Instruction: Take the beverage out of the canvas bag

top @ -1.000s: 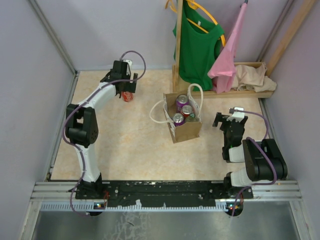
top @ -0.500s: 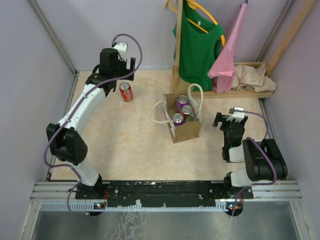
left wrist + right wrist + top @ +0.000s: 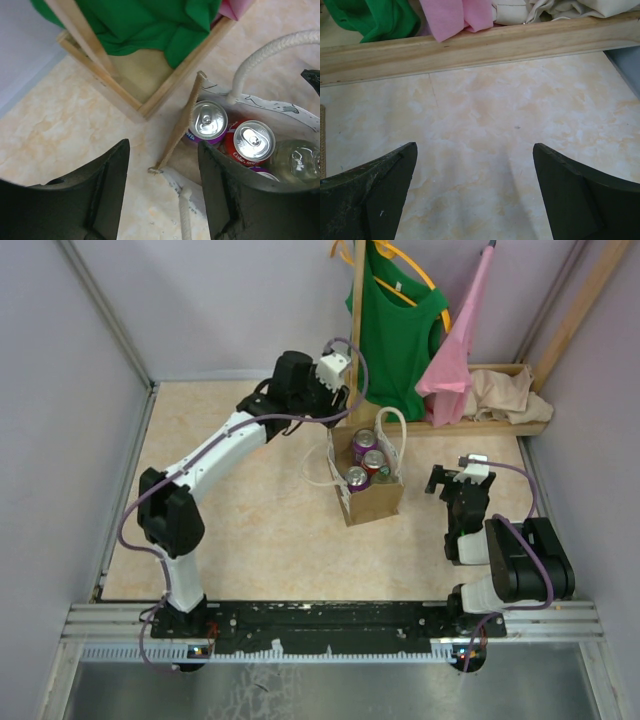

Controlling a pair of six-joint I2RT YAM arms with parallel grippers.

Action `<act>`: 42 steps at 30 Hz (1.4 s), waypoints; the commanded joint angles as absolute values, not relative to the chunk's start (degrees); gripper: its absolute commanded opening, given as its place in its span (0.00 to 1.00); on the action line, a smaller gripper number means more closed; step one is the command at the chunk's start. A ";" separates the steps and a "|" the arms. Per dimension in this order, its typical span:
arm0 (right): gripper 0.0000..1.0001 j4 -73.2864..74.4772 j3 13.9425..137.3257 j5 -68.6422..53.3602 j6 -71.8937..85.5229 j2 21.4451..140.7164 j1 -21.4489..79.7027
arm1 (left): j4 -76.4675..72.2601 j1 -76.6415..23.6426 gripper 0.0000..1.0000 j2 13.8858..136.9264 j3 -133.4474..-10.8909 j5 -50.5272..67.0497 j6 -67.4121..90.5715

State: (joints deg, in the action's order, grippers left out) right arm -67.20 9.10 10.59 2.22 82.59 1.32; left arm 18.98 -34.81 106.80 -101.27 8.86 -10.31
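Observation:
The tan canvas bag [image 3: 372, 498] stands upright at mid-table with white rope handles [image 3: 264, 52]. It holds a purple can [image 3: 210, 120], a red cola can [image 3: 253, 141], a clear bottle [image 3: 296, 160] and another purple can [image 3: 356, 478]. My left gripper [image 3: 335, 412] hovers over the bag's far-left corner. In the left wrist view it [image 3: 164, 145] is open, its fingers straddling that corner from above with nothing gripped. To the right of the bag, my right gripper [image 3: 455, 478] rests low and open [image 3: 474, 146] over bare table.
A wooden rack [image 3: 356, 350] stands just behind the bag, carrying a green shirt [image 3: 395, 330] and a pink garment [image 3: 455, 360]. A beige cloth heap [image 3: 510, 395] lies on its base. Grey walls close in on three sides. The rack's base beam [image 3: 480, 47] lies ahead of my right gripper.
My left arm has swung right from the back-left corner to above the bag, and its jaws have narrowed. The red can left standing on the table is now hidden under the arm. The right arm is unmoved.

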 commanded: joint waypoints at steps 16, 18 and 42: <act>0.99 -69.70 10.28 10.57 2.70 82.62 1.23 | 15.15 -38.85 0.78 113.81 -103.18 21.28 -8.95; 0.99 -69.70 10.28 10.57 2.72 82.61 1.23 | 13.42 -39.48 0.78 112.13 -101.14 20.79 -9.38; 0.99 -69.66 10.28 10.62 2.71 82.62 1.23 | 21.40 -40.96 0.86 121.59 -108.04 15.56 -6.71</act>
State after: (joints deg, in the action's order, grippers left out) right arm -67.20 9.10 10.59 2.22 82.59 1.32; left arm 20.71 -40.93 120.29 -105.73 18.11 -6.83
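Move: Roughly 8 cm to the right of the left hand, 1 cm nearer the base and some 18 cm below it stands the purple can in the canvas bag's far end. The Coke can is about 6 cm nearer the base than that can and 2 cm to its right; the second purple can sits some 9 cm back of it and 2 cm to its left. From the right hand, the far purple can lies about 23 cm left, 7 cm ahead and slightly lower. Coming down over the canvas bag, the left hand sinks about 10 cm and goes some 8 cm right, towards the far purple can. It drops at first, then holds its height while drawing back about 5 cm, and lastly sinks again, easing slightly forward. The fingers tip farther down and swing clockwise by 10 to 15 degrees, opening wider, with no touch on the can to be seen. ##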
